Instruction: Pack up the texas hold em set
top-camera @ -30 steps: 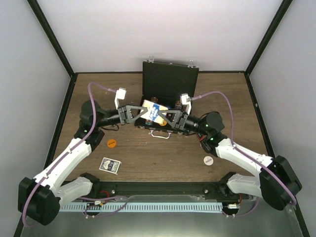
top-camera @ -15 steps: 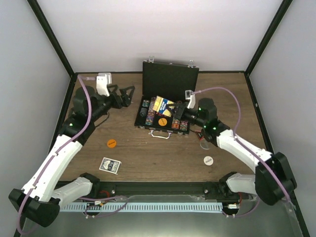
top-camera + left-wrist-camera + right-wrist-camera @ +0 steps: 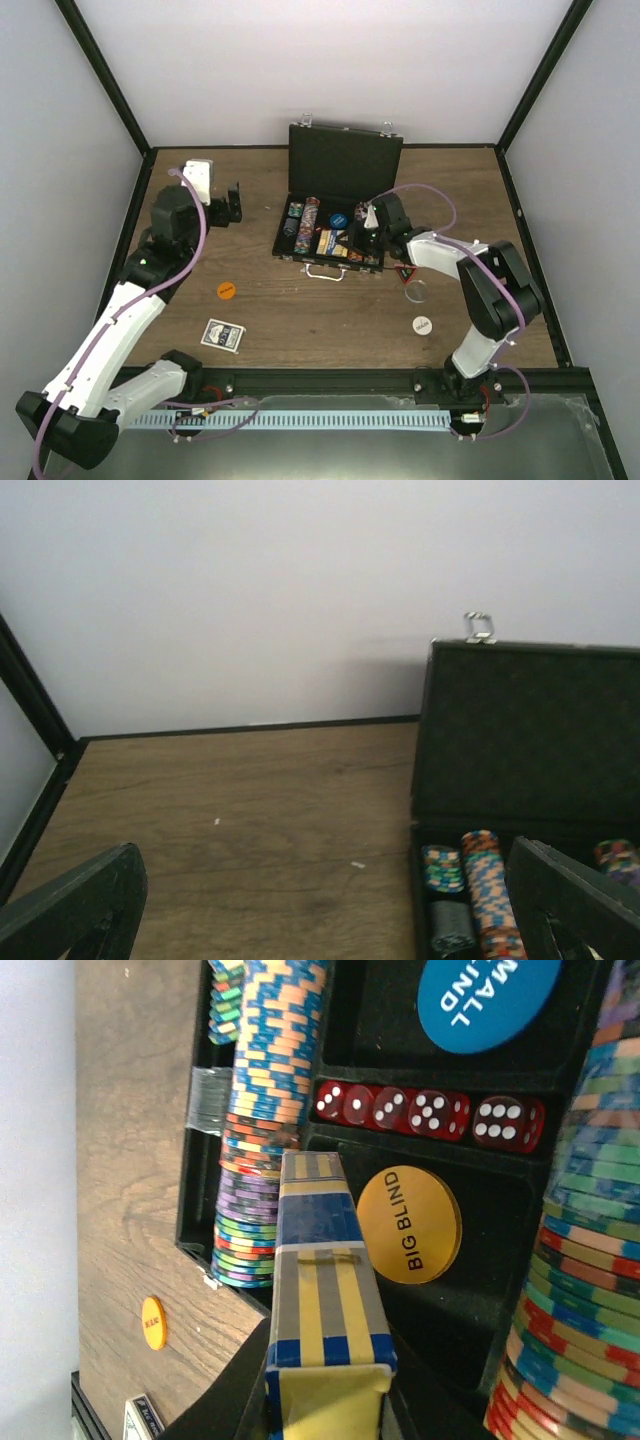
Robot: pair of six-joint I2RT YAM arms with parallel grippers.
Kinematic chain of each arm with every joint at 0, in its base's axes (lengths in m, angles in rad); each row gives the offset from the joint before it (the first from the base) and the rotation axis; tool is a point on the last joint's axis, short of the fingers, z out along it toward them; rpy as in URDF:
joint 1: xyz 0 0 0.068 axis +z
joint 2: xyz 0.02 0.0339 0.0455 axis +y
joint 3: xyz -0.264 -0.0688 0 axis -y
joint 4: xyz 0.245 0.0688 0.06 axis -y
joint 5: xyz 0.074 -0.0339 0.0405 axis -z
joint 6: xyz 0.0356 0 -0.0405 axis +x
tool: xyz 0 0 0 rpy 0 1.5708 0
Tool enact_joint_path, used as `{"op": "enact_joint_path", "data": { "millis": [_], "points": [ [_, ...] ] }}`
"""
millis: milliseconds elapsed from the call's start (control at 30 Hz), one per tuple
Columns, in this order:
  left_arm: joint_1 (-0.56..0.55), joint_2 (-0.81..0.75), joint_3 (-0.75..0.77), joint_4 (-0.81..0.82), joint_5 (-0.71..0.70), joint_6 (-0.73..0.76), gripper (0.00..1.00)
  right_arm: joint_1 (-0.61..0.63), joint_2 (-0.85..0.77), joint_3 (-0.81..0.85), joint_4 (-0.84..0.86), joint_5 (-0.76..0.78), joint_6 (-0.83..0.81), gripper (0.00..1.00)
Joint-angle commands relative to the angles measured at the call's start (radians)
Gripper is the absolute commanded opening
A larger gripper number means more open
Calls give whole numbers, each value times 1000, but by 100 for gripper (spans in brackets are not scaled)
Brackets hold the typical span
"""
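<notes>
The black case (image 3: 345,165) stands open, its tray (image 3: 284,252) filled with rows of multicoloured chips (image 3: 268,1080). My right gripper (image 3: 368,226) is shut on a blue-and-yellow card box (image 3: 325,1290) and holds it low over the tray, next to the yellow "big blind" disc (image 3: 408,1225). The blue "small blind" disc (image 3: 485,995) and red dice (image 3: 430,1115) lie in the tray too. My left gripper (image 3: 232,204) hangs open and holds nothing, left of the case; its fingers (image 3: 80,910) frame bare table. A blue-backed deck (image 3: 222,335), an orange disc (image 3: 226,290), a white disc (image 3: 423,325) and a dark triangle (image 3: 404,273) lie on the table.
The case lid (image 3: 535,740) stands upright at the back with silver latches on top. A small clear ring (image 3: 415,292) lies near the triangle. Black frame rails border the wooden table (image 3: 300,310) on both sides.
My left gripper opened, let go of the card box and swung back to the left. My right gripper kept the box and carried it down into the case tray.
</notes>
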Motion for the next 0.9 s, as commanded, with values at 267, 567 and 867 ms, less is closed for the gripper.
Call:
{"op": "enact_joint_path", "data": {
  "millis": [267,567,867],
  "points": [
    [1,15,-55,31,-48,58,100,-8,155,136,-29,-102,0,2],
    [1,26,-74,30,-51,57,100,-8,126,163,-105,-2,-46,44],
    [2,44,-103,38,-63,60,100,-8,-25,212,-268,237,-158,66]
  ]
}}
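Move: My right hand still pinches the blue-and-yellow card box by its end. The front middle compartment it goes into is about 4 cm left, 1 ahead and 4 below. The big blind button lies in that compartment, 4 cm left and level. The dice are about 4 cm left and 4 ahead, and the near end of the right chip row is roughly 2 right and 2 ahead. From my left hand the compartment is some 26 cm right, 3 ahead and 28 below. I ease the held card box down into the front middle compartment with my right hand, sinking about 3 cm while drifting a little left and forward. Then I open the fingers to let go of it and draw back up and to the right, some 4 cm up. Meanwhile my empty, open left hand sinks about 5 cm, well clear of the case. ##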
